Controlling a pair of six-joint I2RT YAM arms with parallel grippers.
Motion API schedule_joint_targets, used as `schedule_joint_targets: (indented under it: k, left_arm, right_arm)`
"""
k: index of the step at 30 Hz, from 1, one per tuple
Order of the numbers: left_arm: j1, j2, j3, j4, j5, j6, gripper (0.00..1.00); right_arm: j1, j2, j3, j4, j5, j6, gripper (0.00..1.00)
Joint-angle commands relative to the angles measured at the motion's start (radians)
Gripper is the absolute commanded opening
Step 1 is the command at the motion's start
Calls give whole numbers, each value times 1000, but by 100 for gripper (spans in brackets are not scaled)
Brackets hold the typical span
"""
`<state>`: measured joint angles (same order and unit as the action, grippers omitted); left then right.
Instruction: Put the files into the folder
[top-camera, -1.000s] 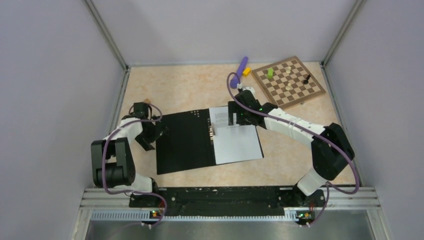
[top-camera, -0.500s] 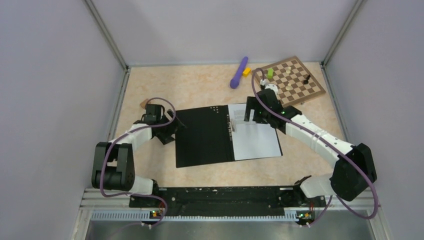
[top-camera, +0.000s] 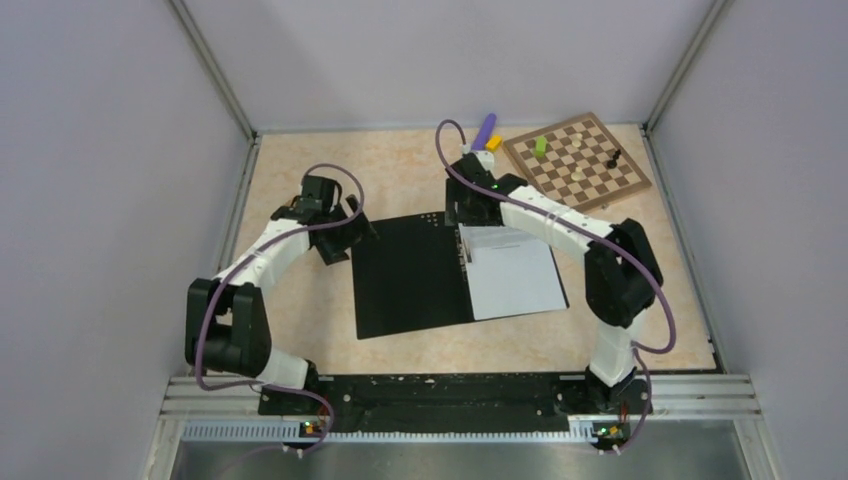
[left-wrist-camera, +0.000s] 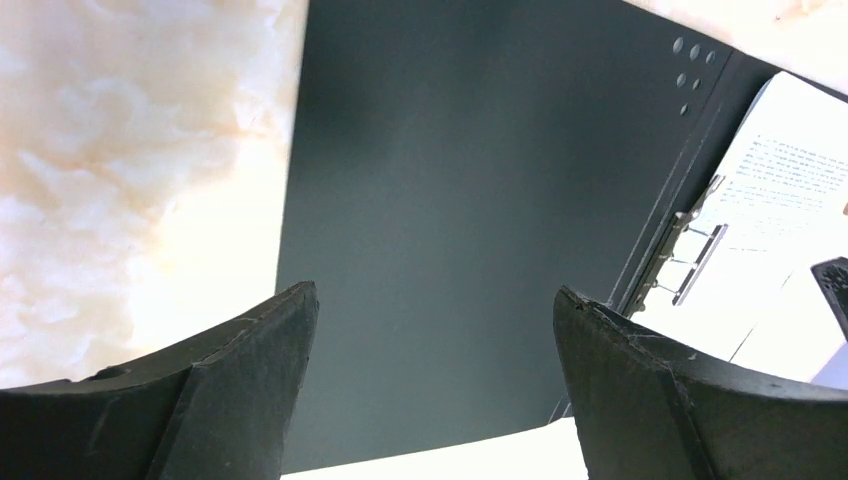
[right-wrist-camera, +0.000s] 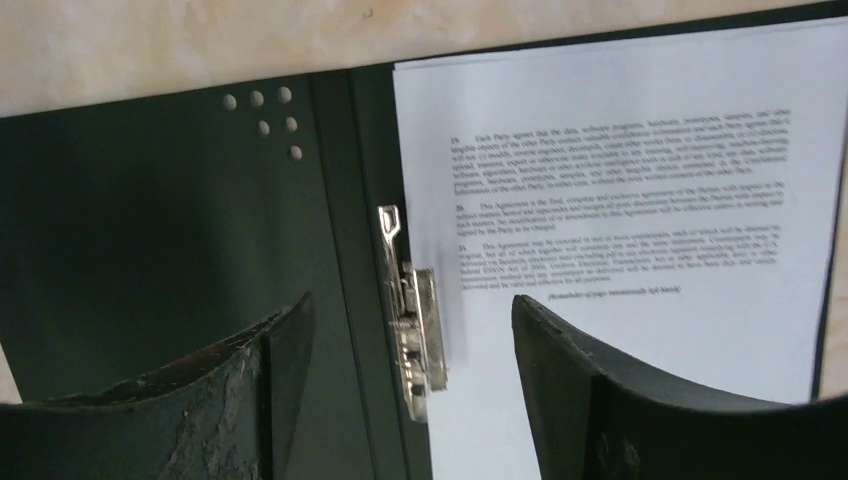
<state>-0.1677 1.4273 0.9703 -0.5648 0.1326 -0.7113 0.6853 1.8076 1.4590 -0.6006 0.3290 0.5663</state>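
The folder (top-camera: 410, 275) lies open on the table, black inner faces up, with a metal clip (right-wrist-camera: 415, 320) at its spine. The files (top-camera: 515, 280), white printed sheets, lie flat on its right half. My left gripper (top-camera: 352, 232) is open and empty by the folder's far left corner; its wrist view looks across the black left face (left-wrist-camera: 470, 200) to the sheets (left-wrist-camera: 780, 200). My right gripper (top-camera: 462, 212) is open and empty above the far end of the spine. In its wrist view the clip sits between its fingers, with the sheets (right-wrist-camera: 620, 200) to the right.
A brown chessboard (top-camera: 575, 163) with a few pieces and a green block (top-camera: 541, 146) sits at the back right. A purple object (top-camera: 483, 130) and a yellow block (top-camera: 493, 143) lie at the back, near the right arm. Walls close three sides.
The folder and sheets have shifted to the right. My left gripper moved right and farther back to the folder's far left corner. My right gripper swung right, then back left to the spine.
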Motion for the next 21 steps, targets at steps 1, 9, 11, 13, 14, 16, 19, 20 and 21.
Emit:
schedule_joint_targets:
  k: [1, 9, 11, 13, 14, 16, 19, 20, 21]
  left_arm:
    - [-13, 118, 65, 14, 59, 30, 91]
    - [-53, 276, 78, 43, 91, -2, 91]
    - [-69, 298, 94, 24, 67, 1, 91]
    - [-73, 309, 91, 32, 71, -3, 91]
    - [-73, 311, 87, 38, 73, -5, 91]
    - [-73, 316, 78, 45, 74, -4, 91]
    - [-73, 323, 73, 52, 80, -1, 91]
    - [-73, 326, 73, 52, 83, 0, 91]
    - [-73, 327, 73, 52, 86, 1, 91]
  right_arm:
    - [-21, 127, 151, -42, -68, 7, 69]
    - [-41, 299, 260, -68, -88, 7, 52]
    - [-48, 309, 247, -48, -98, 8, 47]
    - [-50, 318, 244, -41, -106, 5, 40]
    - [-49, 322, 245, -39, -108, 2, 38]
    - [-50, 326, 244, -37, -111, -4, 36]
    - [-50, 330, 242, -30, -119, -5, 35]
    - [-50, 332, 242, -30, -120, -4, 35]
    - [-50, 336, 242, -29, -122, -6, 35]
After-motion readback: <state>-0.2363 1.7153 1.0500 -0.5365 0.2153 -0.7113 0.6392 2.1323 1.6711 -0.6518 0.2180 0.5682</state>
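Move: The metal clip's lever end lies about 3 cm ahead of the right hand, 2 cm to its left and some 10 cm below. The files' middle is roughly 10 cm to that hand's right and 3 cm nearer the base; the folder's rivets are about 8 cm ahead and 9 cm left. The folder's black left cover has its middle about 13 cm right of the left hand, 4 cm back and 7 cm below. Down onto the clip's lever end comes the right hand, sinking about 8 cm and going some 3 cm forward and 2 cm left early on, tipping steeper as its fingers narrow to half their gap, one on each side of the lever. The folder's left cover meets the open left hand, which sinks about 6 cm, shifts 4 cm right and rests its left fingertip there. ##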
